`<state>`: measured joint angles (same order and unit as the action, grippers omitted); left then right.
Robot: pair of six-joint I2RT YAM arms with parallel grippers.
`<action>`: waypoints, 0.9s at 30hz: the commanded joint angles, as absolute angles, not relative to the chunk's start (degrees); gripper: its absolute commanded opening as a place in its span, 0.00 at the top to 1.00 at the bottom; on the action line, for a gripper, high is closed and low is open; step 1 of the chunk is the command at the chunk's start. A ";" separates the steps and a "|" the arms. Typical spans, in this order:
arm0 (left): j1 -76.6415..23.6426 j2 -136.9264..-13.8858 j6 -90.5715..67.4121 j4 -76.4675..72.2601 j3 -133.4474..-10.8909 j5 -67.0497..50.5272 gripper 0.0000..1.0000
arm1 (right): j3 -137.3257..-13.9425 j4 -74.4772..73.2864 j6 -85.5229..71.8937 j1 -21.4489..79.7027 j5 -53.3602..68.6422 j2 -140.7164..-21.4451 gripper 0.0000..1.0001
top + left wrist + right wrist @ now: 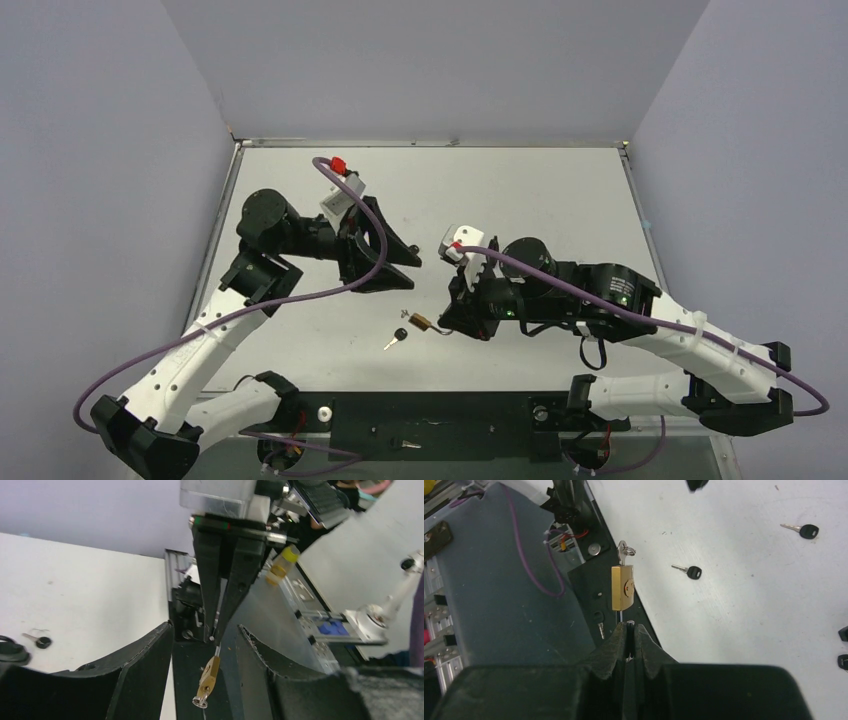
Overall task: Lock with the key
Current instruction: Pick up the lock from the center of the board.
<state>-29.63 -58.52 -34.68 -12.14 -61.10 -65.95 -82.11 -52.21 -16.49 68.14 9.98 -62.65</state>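
Note:
A small brass padlock (622, 587) hangs in the air off my right gripper (630, 626), which is shut on its thin shackle. A silver key (625, 551) sticks out of the keyhole at the padlock's far end. From above, the padlock (418, 322) juts left from the right gripper (447, 322), high over the table. My left gripper (412, 272) hovers just above and behind it, open and holding nothing. In the left wrist view the padlock (210, 675) and its key (201, 701) lie between and beyond the spread fingers (135, 675).
A black-headed key (398, 338) lies on the white table just left of the padlock. The right wrist view shows two such keys (689, 571) (804, 530) on the table and another (598, 622) on the black base plate (430, 420) at the near edge.

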 commanded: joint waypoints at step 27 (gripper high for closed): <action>-41.04 -58.09 -30.83 -3.23 -61.32 -74.41 0.62 | -96.99 -52.89 -19.54 72.25 13.38 -63.56 1.00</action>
<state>-40.47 -58.30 -37.06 -10.31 -58.52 -75.26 -93.78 -55.09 -18.48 72.05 15.00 -63.59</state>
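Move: Held by its shackle in the right fingers, the lock body sits about 4 cm left, 1 cm ahead and 2 cm below the right hand. From the open left hand it is roughly 4 cm back, 2 cm to the right and 10 cm below. The left fingers lie some 5 cm ahead, 6 cm left and 8 cm above the right hand. The loose key on the board is about 1 cm ahead, 3 cm left and 40 cm below the left hand. Drawing back about 8 cm and sinking a little, the left hand swings its fingers some 20 degrees clockwise to bring them around the lock body, still about half open. The right hand keeps its pinch on the shackle and raises the lock some 7 cm towards them, easing back about 4 cm, both slowing near the end. ##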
